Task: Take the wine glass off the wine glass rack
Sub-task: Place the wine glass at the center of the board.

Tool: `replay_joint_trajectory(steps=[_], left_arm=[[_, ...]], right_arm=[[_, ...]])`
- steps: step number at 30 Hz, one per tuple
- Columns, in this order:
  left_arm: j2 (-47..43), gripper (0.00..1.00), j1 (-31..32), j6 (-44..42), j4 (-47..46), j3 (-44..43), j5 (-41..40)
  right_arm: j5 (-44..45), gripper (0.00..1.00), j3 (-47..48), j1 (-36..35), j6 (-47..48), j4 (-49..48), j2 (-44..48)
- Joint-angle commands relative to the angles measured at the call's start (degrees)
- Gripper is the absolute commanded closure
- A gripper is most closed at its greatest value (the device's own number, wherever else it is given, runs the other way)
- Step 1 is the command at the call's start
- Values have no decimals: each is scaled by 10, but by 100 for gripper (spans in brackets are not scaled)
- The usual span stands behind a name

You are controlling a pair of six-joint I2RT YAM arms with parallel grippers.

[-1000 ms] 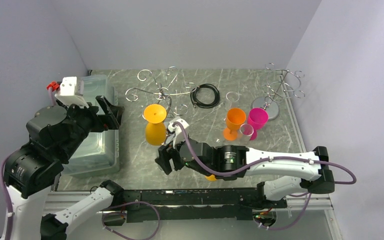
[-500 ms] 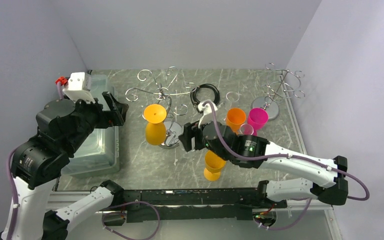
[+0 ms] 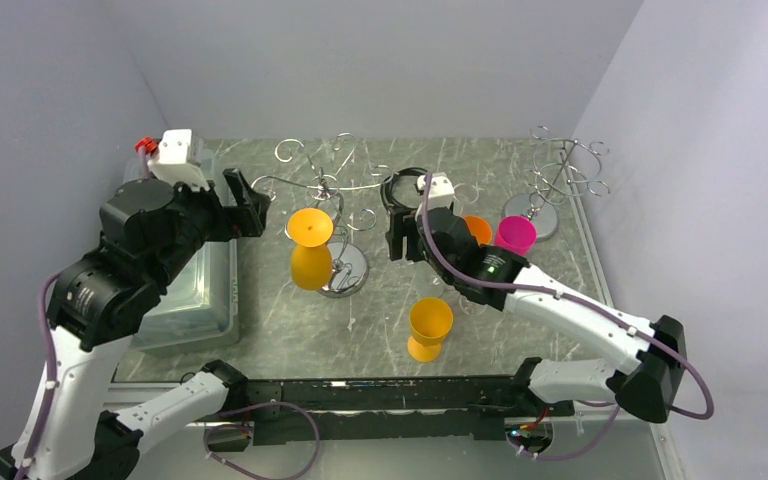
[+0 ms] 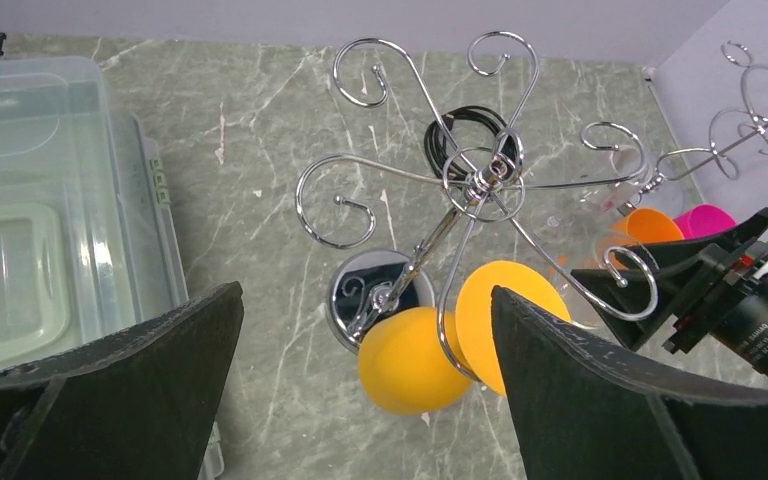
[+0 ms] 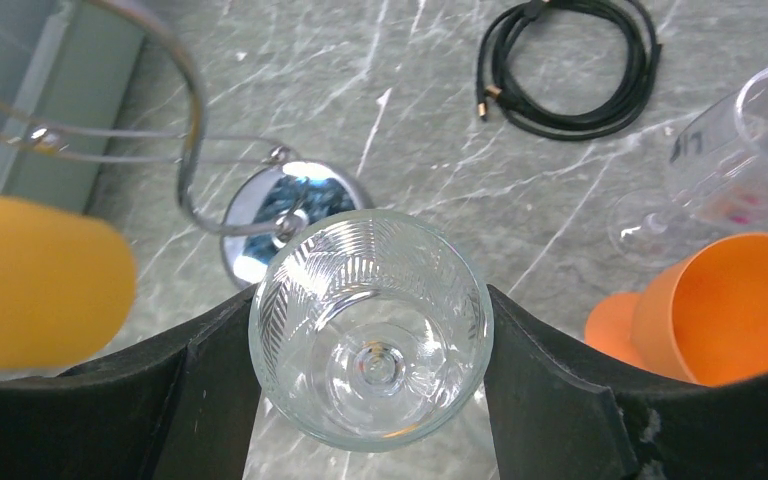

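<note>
The wine glass rack (image 3: 348, 270) stands mid-table on its mirror disc base, its hub (image 4: 480, 185) spreading curled arms. A yellow wine glass (image 3: 310, 262) hangs upside down from one arm; its bowl (image 4: 410, 360) shows beside the base. My right gripper (image 3: 397, 242) is just right of the rack, shut on a clear patterned wine glass (image 5: 370, 325) by the bowl, mouth toward the camera. No rack wire touches that glass. My left gripper (image 3: 245, 210) hovers left of the rack, open wide and empty (image 4: 365, 330).
A yellow glass (image 3: 430, 328) stands near the front edge. Orange (image 3: 478, 228) and pink (image 3: 515, 235) cups and a clear stemmed glass (image 5: 760, 130) stand to the right. A smaller chrome rack (image 3: 560, 180) is back right, a black cable (image 3: 410, 190) behind, a clear bin (image 3: 195, 285) left.
My right arm swung from the table's front up and to the right of the rack, carrying the clear glass and uncovering the standing yellow glass. My left arm shifted back toward the rack.
</note>
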State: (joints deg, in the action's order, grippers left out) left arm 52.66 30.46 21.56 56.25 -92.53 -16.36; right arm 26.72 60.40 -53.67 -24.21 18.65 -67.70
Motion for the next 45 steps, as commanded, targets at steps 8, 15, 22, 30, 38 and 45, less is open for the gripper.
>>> replay_joint_trajectory(steps=[8,15,22,30,38,45], left_arm=[[46,1,2,-41,-59,-12,-9],[65,1,2,-48,-70,-24,-15],[74,1,2,-52,-79,-30,-16],[72,1,2,-48,-85,-23,-15],[71,1,2,-45,-84,-21,-15],[71,1,2,-45,-84,-20,-14]], right_arm=[[14,66,-52,46,57,-196,-48],[8,66,-96,61,53,-269,-74],[8,66,-133,69,54,-317,-93],[0,66,-175,74,45,-365,-107],[-1,66,-188,74,43,-387,-135],[-1,62,-193,74,38,-389,-141]])
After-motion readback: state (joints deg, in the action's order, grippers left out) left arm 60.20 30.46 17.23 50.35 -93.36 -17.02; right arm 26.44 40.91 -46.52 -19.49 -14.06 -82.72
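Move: The right hand holds the clear wine glass over its spot on the board, some 5 cm ahead, 1 cm right and 24 cm below; the orange glass stands about 12 cm right and 2 cm ahead, another clear glass 5 cm back and 5 cm right, both some 17 cm down. From the empty left hand, the hanging yellow glass lies roughly 6 cm ahead, 8 cm right, 20 cm lower; the rack's hub 9 cm ahead, 13 cm right, 10 cm lower. Still gripping its glass, the right hand sinks 14 cm, edging forward, towards the board; left advances 5 cm. ##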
